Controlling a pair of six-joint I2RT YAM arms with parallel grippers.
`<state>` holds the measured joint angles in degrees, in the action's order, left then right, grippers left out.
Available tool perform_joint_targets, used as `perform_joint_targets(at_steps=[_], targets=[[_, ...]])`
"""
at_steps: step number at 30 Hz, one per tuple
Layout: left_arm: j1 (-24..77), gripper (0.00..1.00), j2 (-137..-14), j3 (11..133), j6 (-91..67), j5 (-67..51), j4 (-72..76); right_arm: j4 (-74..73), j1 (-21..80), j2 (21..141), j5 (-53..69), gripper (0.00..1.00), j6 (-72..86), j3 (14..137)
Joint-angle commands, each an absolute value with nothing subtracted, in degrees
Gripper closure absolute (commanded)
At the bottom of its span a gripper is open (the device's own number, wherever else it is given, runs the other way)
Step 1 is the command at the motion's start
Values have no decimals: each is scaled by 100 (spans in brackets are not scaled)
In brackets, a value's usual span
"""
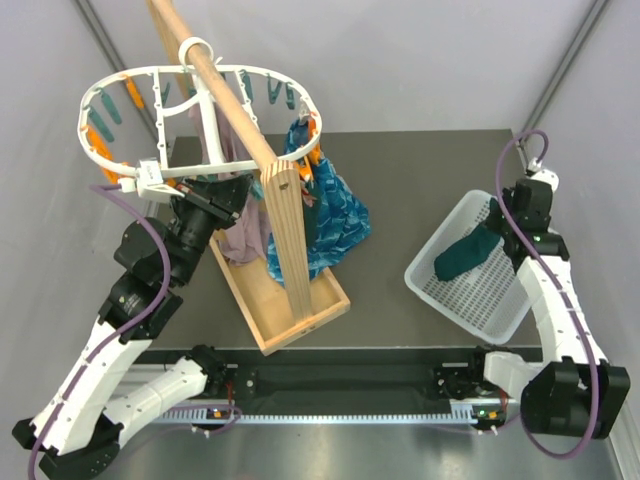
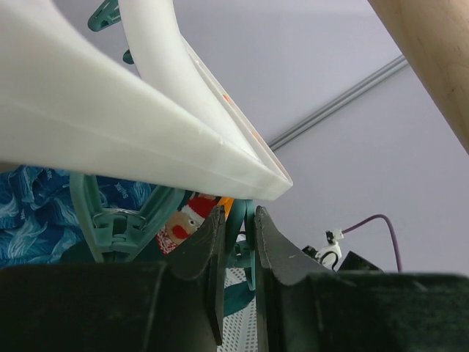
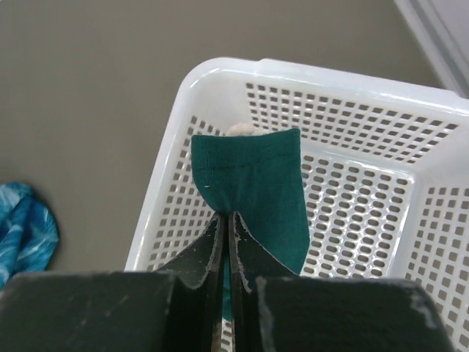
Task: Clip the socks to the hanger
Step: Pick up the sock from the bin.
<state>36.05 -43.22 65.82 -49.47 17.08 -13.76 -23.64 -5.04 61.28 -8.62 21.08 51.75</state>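
Observation:
The hanger [image 1: 100,160], a white oval ring with teal and orange pegs, hangs from a wooden pole at the upper left. Its white frame [image 2: 110,132] fills the left wrist view. My left gripper [image 2: 238,216] sits just under that frame, shut on a teal peg [image 2: 245,242]; in the top view it [image 1: 215,195] is tucked below the ring. A dark teal sock [image 1: 465,255] lies in the white basket [image 1: 480,300] on the right. My right gripper [image 3: 227,215] is shut on the sock [image 3: 253,180], pinching its fabric above the basket floor. In the top view, that gripper [image 1: 500,222] is at the sock's far end.
The wooden pole [image 1: 225,85] rests on an upright post [image 1: 290,240] standing in a wooden tray [image 1: 290,320]. A bright blue mottled cloth [image 1: 335,215] and a mauve-grey cloth [image 1: 245,235] hang from the hanger beside the post. A red-and-white patterned piece [image 2: 183,224] shows behind the peg.

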Motion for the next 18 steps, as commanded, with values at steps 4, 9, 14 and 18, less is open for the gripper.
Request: perform_joint_targets(at_steps=[4,9,14,18], targets=[[3621,100,-4263,6495,-5115,1424,-1362,-2707,-422,6135,-359,100,1705,5309],[3621,100,-4184,6469,-5150,1477,-1380,-3005,-387,6521,-571,99,1767,5291],[3621,100,-4166,6478,-5133,1476,-1415,-3138,-378,7196,-677,84,1828,5396],[3612,100,-4192,6495,-5168,1433,-1415,-3287,-387,7479,-966,67,1942,5528]])
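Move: The right fingers, shut high over the white bin, still pinch the teal sock. Its middle hangs about 8 cm below them and 2 cm to their left, nearly level fore-and-aft. The bin's middle is some 3 cm back, 4 cm right and 14 cm down; the blue cloth is roughly 31 cm to the left, 2 cm ahead and 12 cm down. From the left hand the sock is about 42 cm right, 8 cm ahead and 34 cm below. Letting go of the teal sock, the right fingers open to about a third while the hand is on its way down. The hand first shifts a little left, then sinks about 9 cm into the space over the bin's left part, easing back some 2 cm as the wrist tips about 20 degrees further down. ##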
